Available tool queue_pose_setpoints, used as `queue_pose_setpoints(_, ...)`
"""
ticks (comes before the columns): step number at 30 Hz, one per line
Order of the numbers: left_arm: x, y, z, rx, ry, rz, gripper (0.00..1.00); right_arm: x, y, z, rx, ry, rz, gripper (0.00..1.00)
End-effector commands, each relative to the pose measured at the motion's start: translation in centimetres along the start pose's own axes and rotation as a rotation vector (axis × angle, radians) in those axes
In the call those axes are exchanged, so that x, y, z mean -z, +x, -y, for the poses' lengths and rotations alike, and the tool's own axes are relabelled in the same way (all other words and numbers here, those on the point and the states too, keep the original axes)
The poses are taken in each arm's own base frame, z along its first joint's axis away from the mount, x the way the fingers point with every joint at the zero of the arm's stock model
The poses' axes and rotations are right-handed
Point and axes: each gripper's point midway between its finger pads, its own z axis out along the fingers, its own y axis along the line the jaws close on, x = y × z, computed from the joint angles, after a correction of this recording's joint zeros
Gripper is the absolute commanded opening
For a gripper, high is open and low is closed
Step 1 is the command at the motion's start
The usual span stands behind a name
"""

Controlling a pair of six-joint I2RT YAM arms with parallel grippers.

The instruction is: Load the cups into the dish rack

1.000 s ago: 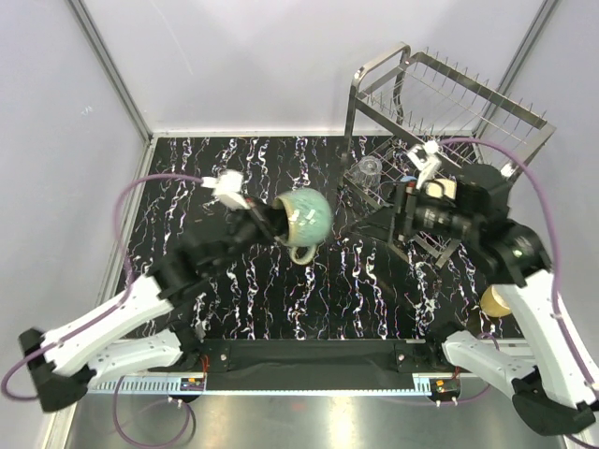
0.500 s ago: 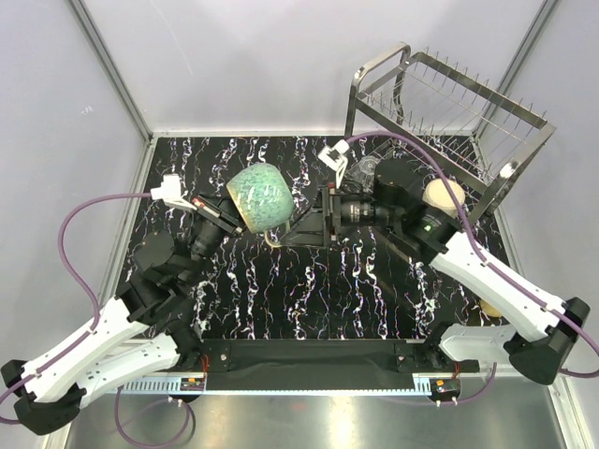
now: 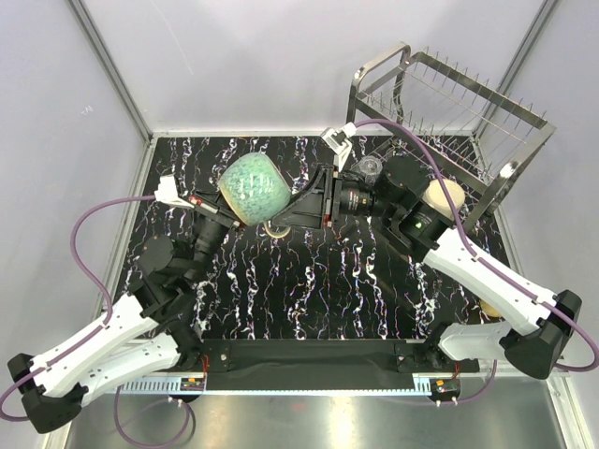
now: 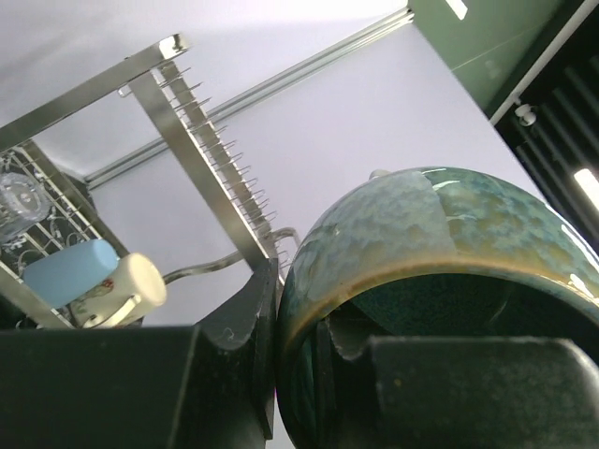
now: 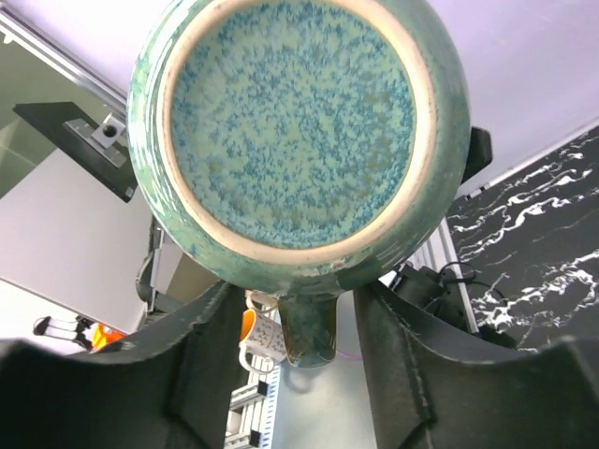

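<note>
A teal glazed mug (image 3: 254,186) hangs in the air above the table's left middle. My left gripper (image 3: 227,208) is shut on its rim (image 4: 393,271), with one finger outside the wall and one inside. The mug's speckled base (image 5: 295,122) faces my right gripper (image 3: 299,206). That gripper stands open, its fingers on either side of the handle (image 5: 309,327) with a gap on each side. The dish rack (image 3: 449,98) stands at the back right. In it are a clear glass tumbler (image 3: 368,169), a cream mug (image 3: 442,197) and a light-blue cup (image 4: 70,271).
The black marbled tabletop (image 3: 309,290) lies below both arms. Grey walls close in the left and back sides. The rack's pronged upper tier (image 4: 220,201) rises behind the held mug. A sliver of yellow mug (image 3: 486,306) shows behind the right arm.
The right arm has swung left from the rack to the teal mug, and its jaws have narrowed round the handle. The left arm has lifted the mug and turned its base toward the right gripper.
</note>
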Motion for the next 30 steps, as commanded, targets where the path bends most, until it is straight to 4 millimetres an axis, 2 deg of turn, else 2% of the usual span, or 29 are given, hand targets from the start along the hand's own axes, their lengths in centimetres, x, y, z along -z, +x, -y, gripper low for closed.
queue_pose_setpoints(1, 0.3, -2.5, 5.7, 0.128, 0.210, 0.077, 0.00, -0.4, -1.5, -2.6, 0.028, -0.087, 0.038, 0.55)
queue_pose_setpoints(4, 0.3, -2.3, 5.8, 0.128, 0.207, 0.065, 0.00, -0.4, -1.5, -2.1, 0.028, -0.046, 0.020, 0.55)
queue_pose_setpoints(9, 0.1, -0.8, 5.7, 0.159, 0.210, -0.003, 0.00, -0.8, -1.4, -1.6, 0.048, -0.033, 0.003, 0.54)
queue_pose_setpoints(10, 0.1, -0.6, 5.6, 0.179, 0.210, -0.012, 0.00, -0.9, -1.2, -0.9, 0.036, -0.008, -0.010, 0.54)
queue_pose_setpoints(12, 0.1, -0.2, 5.3, 0.191, 0.206, -0.027, 0.00, -1.1, -1.2, -0.6, 0.049, 0.000, -0.020, 0.50)
queue_pose_setpoints(15, 0.2, -0.1, 5.4, 0.212, 0.216, -0.035, 0.00, -1.2, -0.9, -0.1, 0.046, 0.008, -0.035, 0.39)
queue_pose_setpoints(17, 0.3, -0.3, 5.6, 0.211, 0.223, -0.030, 0.00, -1.4, -0.8, 0.3, 0.043, 0.020, -0.041, 0.40)
queue_pose_setpoints(20, 0.2, -0.2, 5.4, 0.196, 0.205, -0.033, 0.00, -1.4, -1.0, 0.7, 0.051, 0.038, -0.037, 0.48)
queue_pose_setpoints(24, 0.0, -0.1, 5.0, 0.193, 0.181, -0.036, 0.00, -1.6, -1.1, 1.1, 0.061, 0.061, -0.046, 0.46)
queue_pose_setpoints(29, -0.3, 0.6, 4.3, 0.178, 0.140, -0.062, 0.00, -1.6, -1.3, 1.7, 0.070, 0.103, -0.055, 0.32)
queue_pose_setpoints(30, -0.3, 0.7, 4.0, 0.177, 0.133, -0.065, 0.00, -1.6, -1.3, 1.5, 0.074, 0.097, -0.054, 0.16)
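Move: The left hand is still pinching the green cup by its rim, with the handle about 8 cm to its right and 2 cm back, roughly level. From the right hand's open fingers that handle is some 2 cm to the left, straight in line and at the same height. The cup body's middle is about 7 cm left and 4 cm ahead of the right hand. Far below, in the rack, the clear glass stands roughly 19 cm to the right and 11 cm ahead. Leftward by barely 1 cm, then sinking about as much, the right hand eases its fingers farther over the green cup's handle, tipping them some 5 to 10 degrees downward. Its half-open fingers close to about half their gap, pinching the handle from both sides. The left hand keeps its rim grip and stays nearly in place, rolling the cup by about 5 degrees. ##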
